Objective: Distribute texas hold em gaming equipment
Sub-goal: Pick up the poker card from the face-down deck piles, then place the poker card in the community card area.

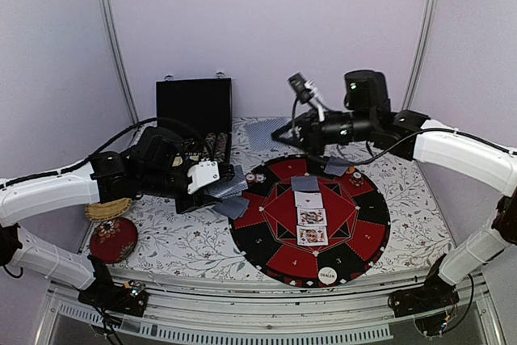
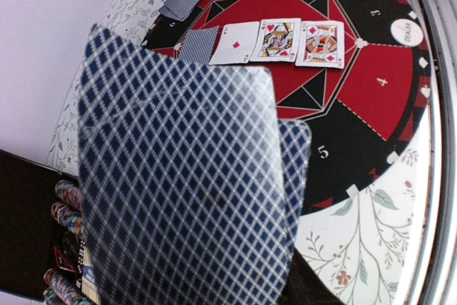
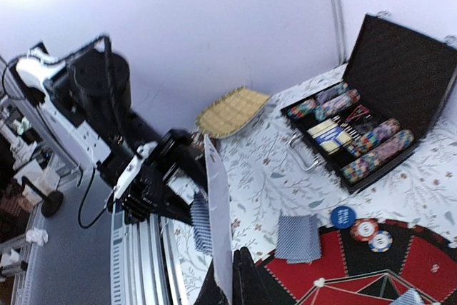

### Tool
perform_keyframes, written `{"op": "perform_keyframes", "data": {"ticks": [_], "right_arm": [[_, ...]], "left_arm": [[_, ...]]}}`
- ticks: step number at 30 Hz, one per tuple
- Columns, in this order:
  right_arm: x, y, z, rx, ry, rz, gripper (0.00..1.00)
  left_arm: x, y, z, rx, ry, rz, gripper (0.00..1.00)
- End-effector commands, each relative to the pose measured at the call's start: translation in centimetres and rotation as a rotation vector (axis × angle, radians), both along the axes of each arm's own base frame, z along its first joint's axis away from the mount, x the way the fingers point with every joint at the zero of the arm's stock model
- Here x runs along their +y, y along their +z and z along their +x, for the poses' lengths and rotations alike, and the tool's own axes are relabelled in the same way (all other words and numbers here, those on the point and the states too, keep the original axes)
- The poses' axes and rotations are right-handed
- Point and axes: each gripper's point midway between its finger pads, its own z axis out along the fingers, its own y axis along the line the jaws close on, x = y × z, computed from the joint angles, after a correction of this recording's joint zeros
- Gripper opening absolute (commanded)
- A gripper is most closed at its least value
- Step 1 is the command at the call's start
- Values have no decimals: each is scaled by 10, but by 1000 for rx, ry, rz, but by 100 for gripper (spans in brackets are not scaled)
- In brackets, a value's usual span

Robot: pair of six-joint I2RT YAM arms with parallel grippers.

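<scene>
My left gripper [image 1: 216,183] is shut on a stack of blue-and-white-backed playing cards [image 2: 178,176], which fills the left wrist view and hides the fingers. My right gripper [image 3: 230,268] hovers over the table's far side, shut on a single card [image 3: 218,205] that shows edge-on. On the mat [image 1: 365,236] one face-down card [image 1: 305,183] heads a row of three face-up cards [image 1: 312,216]. More face-down cards lie at the mat's left edge [image 1: 232,206] and upper right [image 1: 337,167]. The white DEALER button [image 1: 327,275], a blue button [image 3: 343,216] and striped chips [image 3: 363,229] sit on the mat.
The black chip case [image 1: 194,107] stands open at the back left with rolls of chips [image 3: 371,148] inside. A yellow woven mat [image 1: 109,210] and a red ball-like thing [image 1: 113,240] lie at the left edge. The floral tablecloth [image 1: 186,240] covers the table.
</scene>
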Motion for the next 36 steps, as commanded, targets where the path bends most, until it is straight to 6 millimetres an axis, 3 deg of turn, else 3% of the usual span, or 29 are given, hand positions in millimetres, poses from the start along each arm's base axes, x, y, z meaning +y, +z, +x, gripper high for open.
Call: {"op": "perform_keyframes", "data": {"ticks": [1,4,8,12,16,24,26,36], "right_arm": [[-60,37,43,71,-112,130,2],[-93,3,94,223,-253,60,2],[-119,-78,148,470,-306,-5,2],[-118,-139,183,605,-304,-66,2],[-106,-191,204,704,-267,-92,2],[-101,-249,230,798,-286,-82,2],[-101,-279,230,863,-291,-107,2],[-105,-305,242,899,-358,-110,2]], "left_arm": [[-6,5,-5,-14,-29,-18,44],[-6,4,-5,-13,-31,-17,44],[-6,4,-6,-9,-33,-19,44],[-7,2,-6,-5,-35,-12,44],[-7,-1,-6,-1,-35,-8,44],[-7,-1,-6,-1,-36,-7,44],[-7,-1,-6,0,-37,-7,44],[-8,-1,-7,1,-39,-9,44]]}}
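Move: The right hand, already pinching a face-down poker card high up, has its place on the far red wedge of the mat about 23 cm ahead, 7 cm to its right and 31 cm below. The face-down card at the near side of that wedge lies some 7 cm nearer and 2 cm right of this place; the face-down card by the orange chips, 1 cm farther and 12 cm right of it. From the left hand, the wedge place is some 26 cm ahead, 22 cm right and 17 cm below. The right hand swings forward about 23 cm and some 10 cm to its right, rising a few centimetres at first and then dropping steeply to finish some 30 cm lower, bringing the card down to the far red wedge, between the mat's far rim and the face-down card on its near side. On the way it rolls some 50 degrees about its fingers, forward side tipping down, while they still point left and stay shut on the card, and it slows over the last few centimetres; the left hand keeps still, holding the deck. ##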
